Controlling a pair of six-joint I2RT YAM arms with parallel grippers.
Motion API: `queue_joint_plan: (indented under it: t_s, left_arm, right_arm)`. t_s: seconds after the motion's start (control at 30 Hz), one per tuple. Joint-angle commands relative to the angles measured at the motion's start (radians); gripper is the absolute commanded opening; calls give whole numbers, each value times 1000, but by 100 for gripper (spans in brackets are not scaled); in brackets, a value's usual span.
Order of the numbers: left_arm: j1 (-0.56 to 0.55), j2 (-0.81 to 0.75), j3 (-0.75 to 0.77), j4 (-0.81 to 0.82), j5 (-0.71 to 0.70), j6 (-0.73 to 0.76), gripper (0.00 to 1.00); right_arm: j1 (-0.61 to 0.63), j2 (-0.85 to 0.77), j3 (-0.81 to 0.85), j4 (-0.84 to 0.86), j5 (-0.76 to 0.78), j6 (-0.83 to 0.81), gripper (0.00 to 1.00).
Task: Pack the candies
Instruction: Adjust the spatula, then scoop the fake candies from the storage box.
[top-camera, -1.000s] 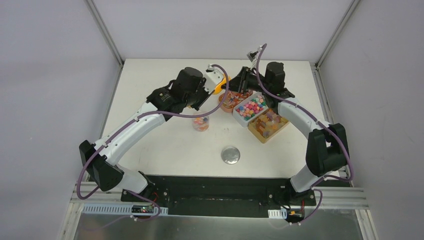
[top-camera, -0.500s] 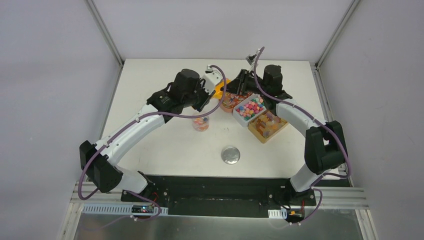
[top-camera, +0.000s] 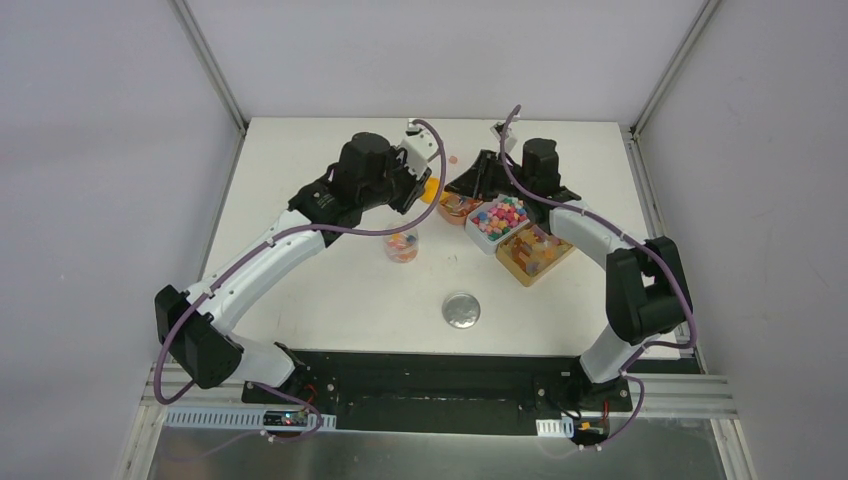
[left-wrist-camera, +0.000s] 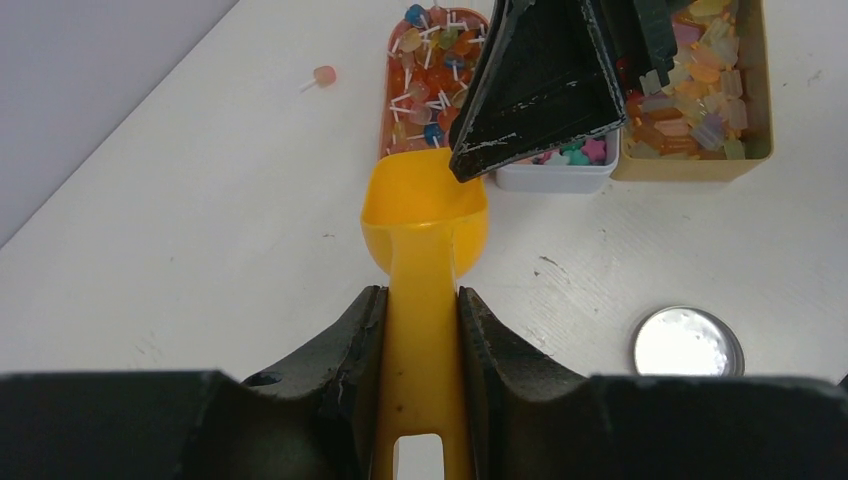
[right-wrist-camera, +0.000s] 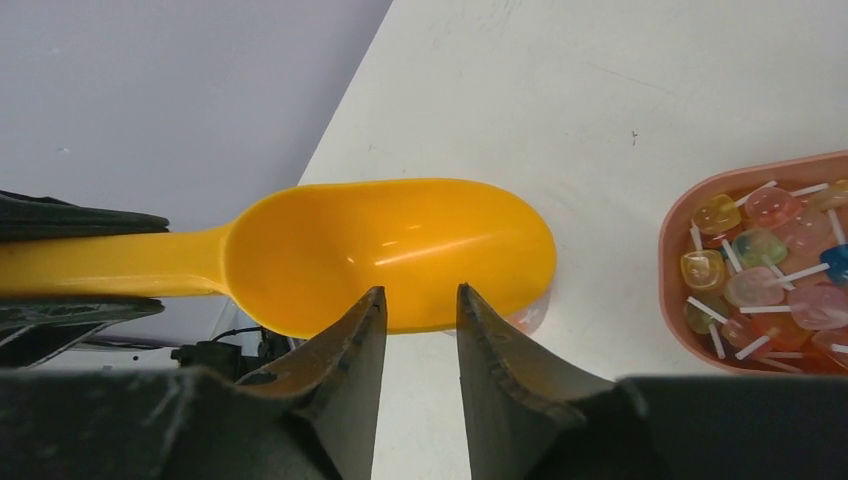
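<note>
The candies fill three containers: a pink oval tray of lollipop sweets, a white box of small mixed-colour pieces, and an amber box of gummy chunks. Some candies lie in a small clear jar. My left gripper is shut on the handle of the orange scoop, whose bowl is empty. My right gripper is open, its tips right at the scoop's rim with nothing between them. From above it hovers over the pink tray's back end.
A round silver lid lies at the front middle of the table. One stray lollipop sweet sits on the table behind the pink tray. White walls enclose the table on the left, back and right.
My right gripper has moved down toward the scoop and its jaws have widened a little. The left gripper has tilted the scoop, its bowl now slightly further front and left.
</note>
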Motion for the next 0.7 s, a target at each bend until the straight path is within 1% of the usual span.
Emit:
queue_joint_plan:
  t_s: [0.0, 0.07, 0.13, 0.27, 0.37, 0.4, 0.43, 0.47, 0.57, 0.67]
  left_arm:
    - [21, 8, 3, 122, -10, 44, 0]
    - [29, 25, 11, 124, -12, 63, 0]
    - [40, 50, 23, 122, -8, 75, 0]
    - [59, 99, 47, 123, 29, 104, 0]
    - [74, 139, 73, 122, 90, 137, 0]
    - [80, 149, 78, 123, 112, 148, 0]
    - [84, 160, 82, 124, 139, 162, 0]
    - [89, 171, 87, 126, 169, 176, 0]
    - [100, 207, 99, 129, 229, 207, 0]
    - [108, 249, 107, 127, 252, 238, 0]
  right_arm:
    - [-23, -18, 55, -72, 54, -99, 37]
    - [-48, -34, 84, -145, 139, -162, 45]
    - [-90, -40, 100, -162, 174, -181, 54]
    - [-179, -16, 132, -166, 178, -180, 74]
    - [-222, 16, 157, -166, 179, -201, 86]
    - [-234, 28, 171, -167, 179, -215, 93]
    - [-247, 44, 182, -168, 182, -230, 97]
    - [-259, 59, 192, -168, 188, -243, 99]
    - [-293, 119, 240, -175, 172, -260, 100]
    - [-313, 183, 290, -200, 150, -281, 100]
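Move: The spatula is already in the left fingers. The box of lollipops it is taken to lies about 16 cm ahead of the left hand, 16 cm to its right and 24 cm below. The tray of star candies is 10 cm ahead and 25 cm right, the jar almost straight underneath, some 22 cm down. From the right hand, the spatula's bowl is about 5 cm left, level and hardly ahead; the lollipop box lies 12 cm ahead, 5 cm right and 17 cm below. The spatula's bowl is left free as the right hand draws away to its right and forward, some 18 cm in all, passing over the lollipop box, turning clockwise about 20 degrees and spreading its fingers from a third open to fully open. The left hand keeps its grip on the handle and carries the spatula about 5 cm forward, then also 5 cm down, towards the lollipop box. ##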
